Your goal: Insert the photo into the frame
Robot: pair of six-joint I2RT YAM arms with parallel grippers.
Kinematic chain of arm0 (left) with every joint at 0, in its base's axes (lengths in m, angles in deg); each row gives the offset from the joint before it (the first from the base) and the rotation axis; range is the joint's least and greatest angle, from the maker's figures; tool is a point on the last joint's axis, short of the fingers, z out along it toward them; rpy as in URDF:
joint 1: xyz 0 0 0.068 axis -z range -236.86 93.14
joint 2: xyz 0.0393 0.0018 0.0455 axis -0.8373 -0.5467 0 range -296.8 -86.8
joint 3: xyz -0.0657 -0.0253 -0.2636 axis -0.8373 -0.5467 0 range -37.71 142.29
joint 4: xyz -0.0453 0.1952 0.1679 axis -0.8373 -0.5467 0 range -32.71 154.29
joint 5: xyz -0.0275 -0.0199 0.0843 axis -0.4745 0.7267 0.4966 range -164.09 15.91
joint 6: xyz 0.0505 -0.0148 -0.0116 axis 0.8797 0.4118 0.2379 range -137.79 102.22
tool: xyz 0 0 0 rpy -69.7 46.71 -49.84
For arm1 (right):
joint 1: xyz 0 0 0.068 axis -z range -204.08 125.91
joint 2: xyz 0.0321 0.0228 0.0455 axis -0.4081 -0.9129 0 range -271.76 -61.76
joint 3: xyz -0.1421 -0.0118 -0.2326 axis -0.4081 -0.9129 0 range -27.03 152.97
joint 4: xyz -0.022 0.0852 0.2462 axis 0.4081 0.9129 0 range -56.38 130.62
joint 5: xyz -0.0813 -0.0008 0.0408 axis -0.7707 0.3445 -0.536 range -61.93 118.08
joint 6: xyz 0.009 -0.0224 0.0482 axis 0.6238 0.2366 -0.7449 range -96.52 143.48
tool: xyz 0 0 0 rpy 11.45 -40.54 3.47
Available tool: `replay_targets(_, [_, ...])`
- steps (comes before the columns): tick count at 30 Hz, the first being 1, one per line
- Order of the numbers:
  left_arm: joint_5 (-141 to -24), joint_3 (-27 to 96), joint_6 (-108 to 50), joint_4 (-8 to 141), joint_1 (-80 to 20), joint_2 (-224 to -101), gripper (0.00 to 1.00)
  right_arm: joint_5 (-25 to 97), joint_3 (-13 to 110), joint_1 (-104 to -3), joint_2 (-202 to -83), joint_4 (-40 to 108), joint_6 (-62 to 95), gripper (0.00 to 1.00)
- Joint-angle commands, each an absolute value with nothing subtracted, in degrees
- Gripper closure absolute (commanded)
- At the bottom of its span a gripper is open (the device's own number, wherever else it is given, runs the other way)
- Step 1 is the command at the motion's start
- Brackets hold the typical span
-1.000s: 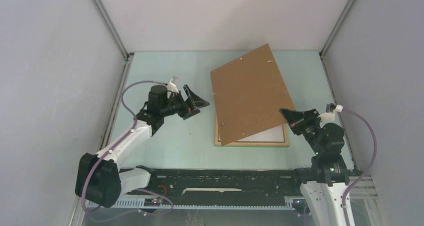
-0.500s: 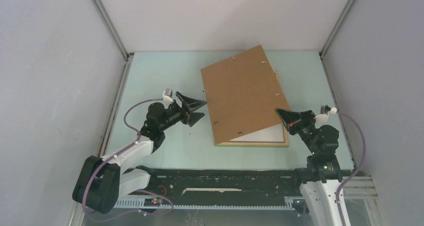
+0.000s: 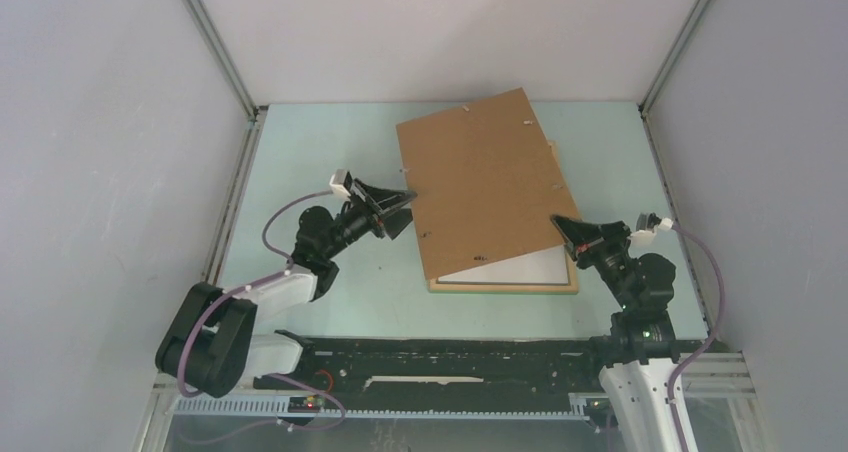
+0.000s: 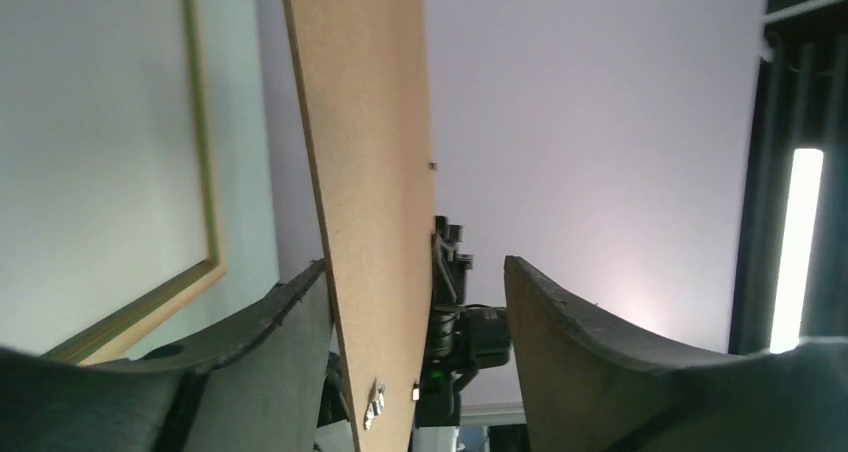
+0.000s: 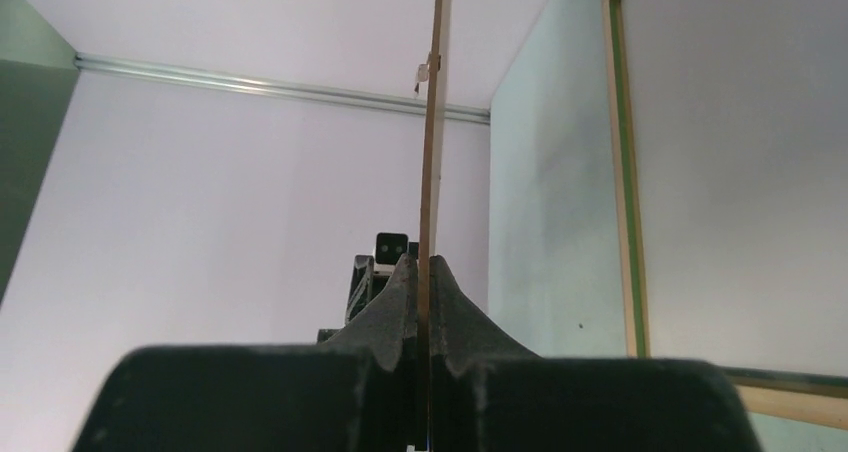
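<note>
The photo (image 3: pixel 480 182) shows only its plain brown back with small metal clips. It hangs tilted over the frame (image 3: pixel 505 287), which lies flat on the table with a light wood rim and a white inside. My right gripper (image 3: pixel 562 230) is shut on the photo's right edge (image 5: pixel 432 152), pinching the thin board between both fingers (image 5: pixel 400 292). My left gripper (image 3: pixel 400 207) is open and straddles the photo's left edge (image 4: pixel 370 172). One finger (image 4: pixel 290 332) lies against the underside and the other stands clear of the top face. The frame's rim (image 4: pixel 205 172) shows below.
The pale green table (image 3: pixel 320 142) is walled by white panels on the left, back and right. A black rail (image 3: pixel 440 357) with the arm bases runs along the near edge. The frame sits near the middle of the table.
The right gripper has swung the photo leftward and turned it. The left arm has risen at the photo's left edge, and its jaws have narrowed around it.
</note>
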State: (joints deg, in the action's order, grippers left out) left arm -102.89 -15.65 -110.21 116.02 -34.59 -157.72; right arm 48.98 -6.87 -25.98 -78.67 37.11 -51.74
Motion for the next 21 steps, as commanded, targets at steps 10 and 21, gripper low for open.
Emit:
replay_targets(10, [-100.64, -14.48, -116.80, 140.60, -32.59, -162.82, 0.64, 49.30, -7.41, -25.71, -76.09, 27.70, -56.18, 1.00])
replay_targets(21, [-99.69, -10.10, -108.55, 125.22, -30.93, -159.19, 0.72, 49.87, -7.43, -25.73, -75.69, 28.00, -55.48, 1.00])
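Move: The backing board's left edge already lies between my left hand's open fingers; its middle is about 14 cm to the right and 6 cm ahead, roughly level. Beneath it on the table lies the frame, its middle some 20 cm right of my left hand, 7 cm ahead and 20 cm down. My right hand already pinches the board by its right edge near the near corner, the board's middle about 15 cm to its left and 12 cm ahead. My left fingers close well over half their gap around the board's left edge, the lower one against the underside, still short of a full pinch. As they close, that hand rises about 4 cm with its fingertips tipping up some 10 degrees, then settles a little lower and slightly right, farther onto the board. My right hand keeps its pinch and lifts about 2 cm, tipping up slightly. ##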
